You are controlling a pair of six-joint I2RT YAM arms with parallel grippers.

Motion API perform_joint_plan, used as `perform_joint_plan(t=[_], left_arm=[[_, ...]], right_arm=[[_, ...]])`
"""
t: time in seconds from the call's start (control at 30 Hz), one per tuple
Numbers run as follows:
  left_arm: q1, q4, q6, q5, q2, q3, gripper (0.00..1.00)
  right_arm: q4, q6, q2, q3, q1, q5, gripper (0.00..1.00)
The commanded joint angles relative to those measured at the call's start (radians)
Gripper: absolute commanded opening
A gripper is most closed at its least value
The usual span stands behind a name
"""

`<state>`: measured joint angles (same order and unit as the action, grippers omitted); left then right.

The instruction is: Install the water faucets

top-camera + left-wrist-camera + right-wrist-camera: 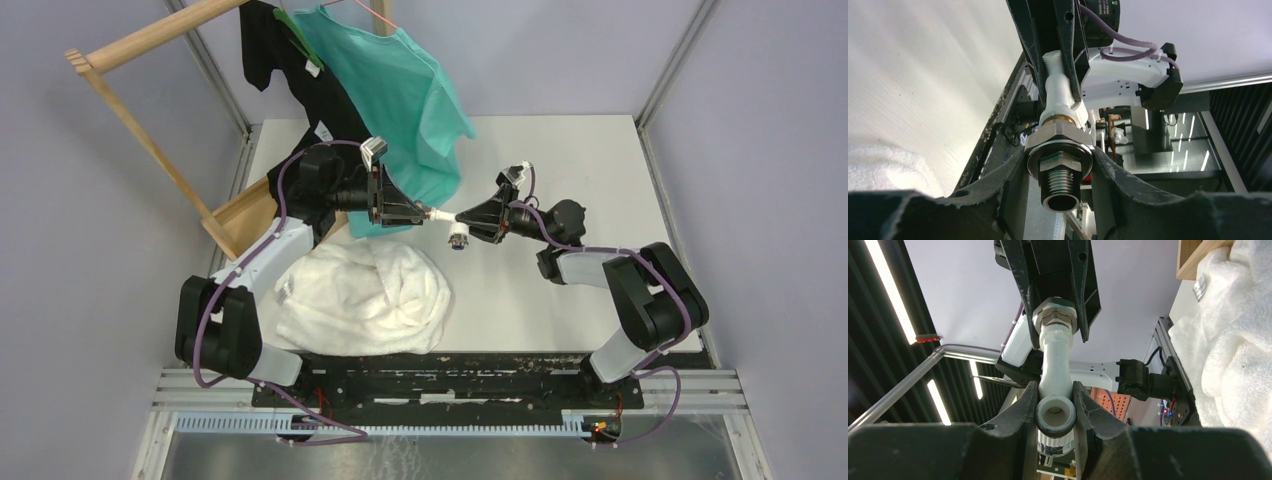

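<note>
The two grippers meet in mid-air above the table centre, holding one faucet between them. My left gripper point(418, 212) point(1060, 170) is shut on the silver threaded fitting point(1060, 165), whose threaded end points at the left wrist camera. The white plastic spout point(444, 216) point(1058, 92) point(1055, 367) is joined to the fitting point(1054, 315) and runs across to my right gripper point(466, 218) point(1055, 412), which is shut on the spout's open round end. The faucet's ribbed knob with a blue dot point(459, 240) hangs below the spout.
A rumpled white towel point(360, 295) lies on the table point(580, 160) below the left arm. A teal shirt point(405, 100) and a black garment point(290, 70) hang from a wooden rack point(150, 140) at the back left. A metal frame post point(670, 70) rises at the back right.
</note>
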<state>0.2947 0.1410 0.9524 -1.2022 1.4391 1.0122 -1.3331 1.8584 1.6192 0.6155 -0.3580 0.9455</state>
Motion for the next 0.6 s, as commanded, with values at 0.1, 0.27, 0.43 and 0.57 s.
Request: perform_joint_plan(t=[0.1, 0.27, 0.43, 0.57], left_arm=[[0.004, 0.126, 0.088, -0.024, -0.012, -0.022, 0.37], [0.004, 0.129, 0.095, -0.013, -0.008, -0.023, 0.03], [0.003, 0.129, 0.086, 0.010, 0.006, -0.030, 0.03], [0.004, 0.131, 0.094, 0.008, 0.017, -0.034, 0.03]], right_arm=[[-0.099, -0.024, -0.040, 0.022, 0.003, 0.009, 0.01], [-0.061, -0.046, -0.046, 0.025, 0.000, 0.027, 0.01], [0.079, -0.103, -0.066, 0.021, 0.001, 0.022, 0.51], [0.056, -0.101, -0.091, 0.004, 0.003, 0.012, 0.75]])
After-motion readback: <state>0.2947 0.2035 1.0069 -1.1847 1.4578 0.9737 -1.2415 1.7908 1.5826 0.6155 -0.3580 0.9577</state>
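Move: Both hands already hold the faucet in mid-air. The left hand has its metal fitting between the fingertips. The right hand has the white elbow at its far end, some 6 cm to the right of the left hand and nearly level with it. The faucet's outlet end sticks out about 3 cm back from the right hand. The white towel lies on the table about 13 cm back, 11 cm left and 25 cm below the left hand. Staying almost in place, the right hand spreads its fingers to about two-thirds open late on, ending its pinch on the faucet's white elbow. The left hand keeps hold of the metal fitting, its gripping effort rising, then sinks about 1 cm as the right fingers open. ##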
